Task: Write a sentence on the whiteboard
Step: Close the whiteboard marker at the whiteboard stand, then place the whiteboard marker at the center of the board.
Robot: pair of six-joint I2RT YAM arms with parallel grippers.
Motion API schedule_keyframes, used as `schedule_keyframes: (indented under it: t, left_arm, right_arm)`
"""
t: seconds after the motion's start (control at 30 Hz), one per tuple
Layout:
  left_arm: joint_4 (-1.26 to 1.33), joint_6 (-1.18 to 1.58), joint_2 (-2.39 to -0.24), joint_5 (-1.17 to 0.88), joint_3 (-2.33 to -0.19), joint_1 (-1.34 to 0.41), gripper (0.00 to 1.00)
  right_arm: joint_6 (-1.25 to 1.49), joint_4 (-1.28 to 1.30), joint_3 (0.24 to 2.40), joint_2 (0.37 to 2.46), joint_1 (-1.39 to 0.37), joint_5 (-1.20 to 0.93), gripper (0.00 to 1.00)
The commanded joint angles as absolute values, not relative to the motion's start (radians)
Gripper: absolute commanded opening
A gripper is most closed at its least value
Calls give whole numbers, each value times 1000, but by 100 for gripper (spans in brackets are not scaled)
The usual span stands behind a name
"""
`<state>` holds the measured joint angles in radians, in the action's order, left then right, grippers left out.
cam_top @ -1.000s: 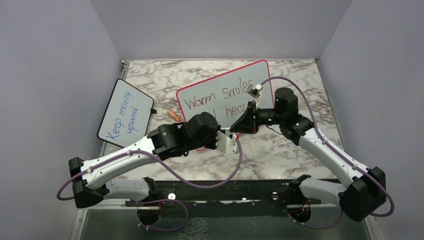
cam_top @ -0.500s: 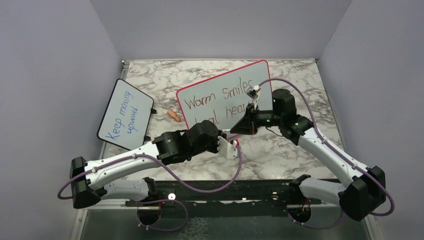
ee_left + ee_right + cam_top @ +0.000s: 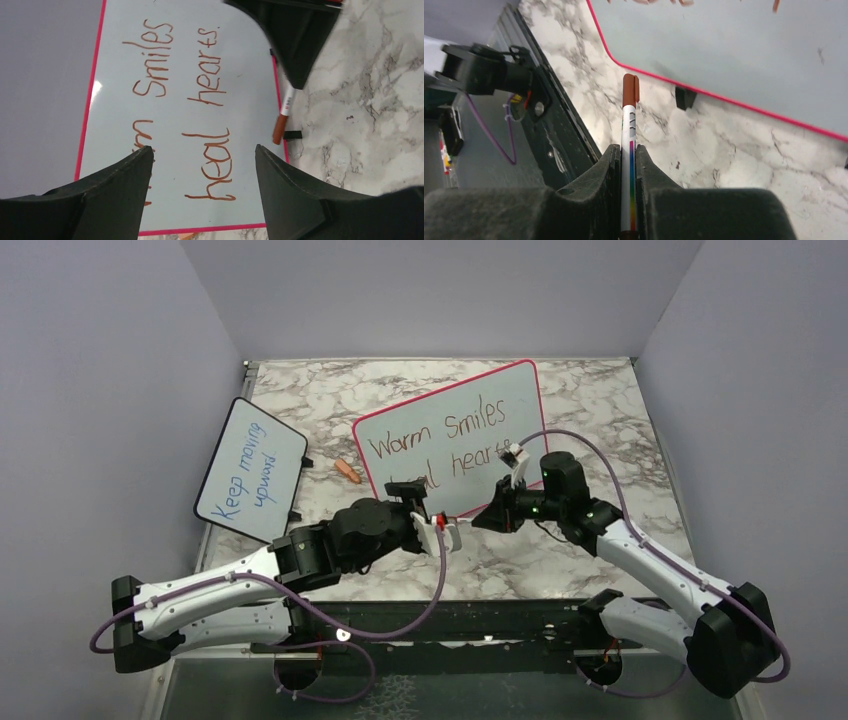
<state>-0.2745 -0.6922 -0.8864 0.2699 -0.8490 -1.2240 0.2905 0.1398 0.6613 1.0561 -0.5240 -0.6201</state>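
Note:
The whiteboard [image 3: 400,423] with its pink-red frame lies on the marble table and also shows in the left wrist view [image 3: 115,75]. The sentence [image 3: 440,445] reads "Warm Smiles heal hearts." in red-brown, in two lines [image 3: 185,100]. My right gripper [image 3: 490,513] is shut on a white marker [image 3: 629,125] with a brown tip. The tip hovers over the marble just short of the board's near edge, beside a black foot [image 3: 685,97]. The marker also shows in the left wrist view [image 3: 285,107]. My left gripper [image 3: 202,149] is open and empty, near the board's near-left corner [image 3: 440,528].
A smaller black-framed board [image 3: 250,468] with blue writing lies at the left. An orange cap [image 3: 347,469] lies on the marble between the two boards. A black rail [image 3: 450,615] runs along the near table edge. Walls close in the left, back and right.
Both arms have drawn back toward the near edge. The right gripper carried the marker off the board's face, and the left gripper moved off the board's near-left part. The whole sentence now shows.

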Motion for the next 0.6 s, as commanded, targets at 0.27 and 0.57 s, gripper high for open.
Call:
schedule_keyframes:
  t: [0.27,0.57]
  left_arm:
    - [-81,-150,-815,336,-900,-883,97]
    - [-43,59,-700,352,-819,-626,99]
  right_arm:
    - [364,-146,390,1080,-525,-664,1]
    - [404,-184,313,1148,-525,-526,4]
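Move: The right hand holds the capped marker, its middle about 3 cm left, level fore and aft and 1 cm below; bare table lies roughly 15 cm below, some 4 cm back. The whiteboard's near stand foot is about 3 cm ahead, 5 cm left and 14 cm below, the whiteboard's middle some 16 cm ahead, 4 cm left and 8 cm below. From the empty left hand the marker lies about 6 cm right, 1 cm ahead, 10 cm down. Right lowers the still-gripped marker some 10 cm towards the table; left, opening wider, swings left-forward and up about 17 cm. ##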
